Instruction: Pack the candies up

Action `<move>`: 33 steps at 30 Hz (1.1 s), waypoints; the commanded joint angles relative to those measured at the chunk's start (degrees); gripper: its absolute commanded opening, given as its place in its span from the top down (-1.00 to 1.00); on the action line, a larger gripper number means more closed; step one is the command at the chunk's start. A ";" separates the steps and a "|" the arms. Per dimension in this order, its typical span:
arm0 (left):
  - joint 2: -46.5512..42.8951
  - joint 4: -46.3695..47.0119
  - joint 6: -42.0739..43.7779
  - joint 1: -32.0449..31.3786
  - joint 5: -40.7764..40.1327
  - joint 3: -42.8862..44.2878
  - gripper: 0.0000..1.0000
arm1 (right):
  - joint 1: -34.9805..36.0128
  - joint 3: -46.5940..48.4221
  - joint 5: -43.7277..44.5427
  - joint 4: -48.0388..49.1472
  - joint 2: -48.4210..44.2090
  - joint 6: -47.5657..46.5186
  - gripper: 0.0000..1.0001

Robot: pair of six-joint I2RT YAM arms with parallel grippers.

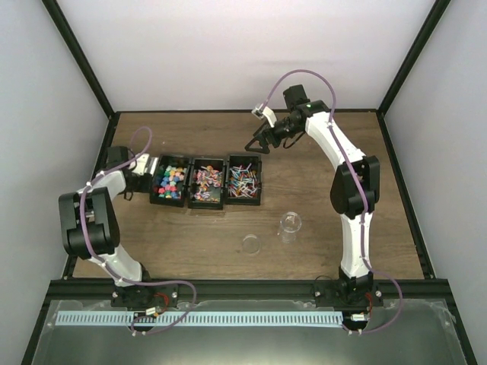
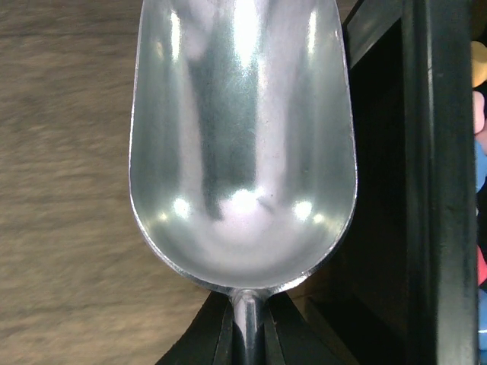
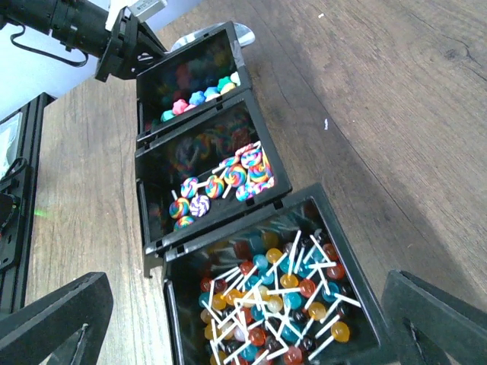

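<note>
The candies lie in three black bins in a row: bright star-like pieces (image 1: 172, 181) (image 3: 194, 99) in the left bin, swirl lollipops (image 1: 208, 181) (image 3: 221, 182) in the middle one, ball lollipops with white sticks (image 1: 243, 181) (image 3: 274, 296) in the right one. My left gripper (image 1: 141, 173) (image 2: 249, 319) is shut on the handle of a silver scoop (image 2: 242, 137), whose empty bowl hangs over the wood just left of the left bin's wall (image 2: 426, 190). My right gripper (image 1: 259, 141) (image 3: 243, 334) hovers open above the ball-lollipop bin, nothing between its fingers (image 3: 57, 319).
A small clear jar (image 1: 290, 225) stands upright on the table in front of the bins, with its round clear lid (image 1: 251, 243) lying to its left. Black frame rails (image 1: 396, 76) border the wooden table (image 1: 190, 243).
</note>
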 commanded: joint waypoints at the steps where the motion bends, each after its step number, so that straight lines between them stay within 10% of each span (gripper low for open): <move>1: 2.36 1.74 -0.17 -4.44 4.36 2.43 0.92 | -0.50 -0.36 -0.60 -0.52 -1.26 -0.92 -0.99; 14: 3.85 -3.18 -6.73 -6.04 1.76 9.03 0.92 | -3.27 -6.38 3.57 -0.89 -5.06 -0.74 -0.97; 21: -2.18 -5.36 -1.56 -1.78 0.90 6.92 0.92 | -14.19 13.00 0.93 -19.39 8.21 -7.58 -0.91; 33: -10.17 -12.03 -0.69 -1.66 2.45 8.27 0.92 | -10.74 0.54 -5.03 -19.22 10.24 -6.19 -0.92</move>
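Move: The metal scoop's side in my left hand already rests against the left wall of the star-candy tray, whose middle is about 8 cm to the right, 2 cm ahead and slightly below. The swirl-lollipop tray stands some 21 cm right of that hand, 1 cm ahead. My empty right hand hangs high: the round-lollipop tray lies about 18 cm below, 4 cm back and 3 cm left; the empty jar is 20 cm back and 12 cm right. I keep the scoop gripped in my left hand and push the tray row on to the right and a little forward, about 6 cm, then back off to the left and rise some 7 cm. My right hand, wide open, dips, swings about 13 cm right and forward, then comes back and down with the fingers tipping lower, towards the right side of the round-lollipop tray. ##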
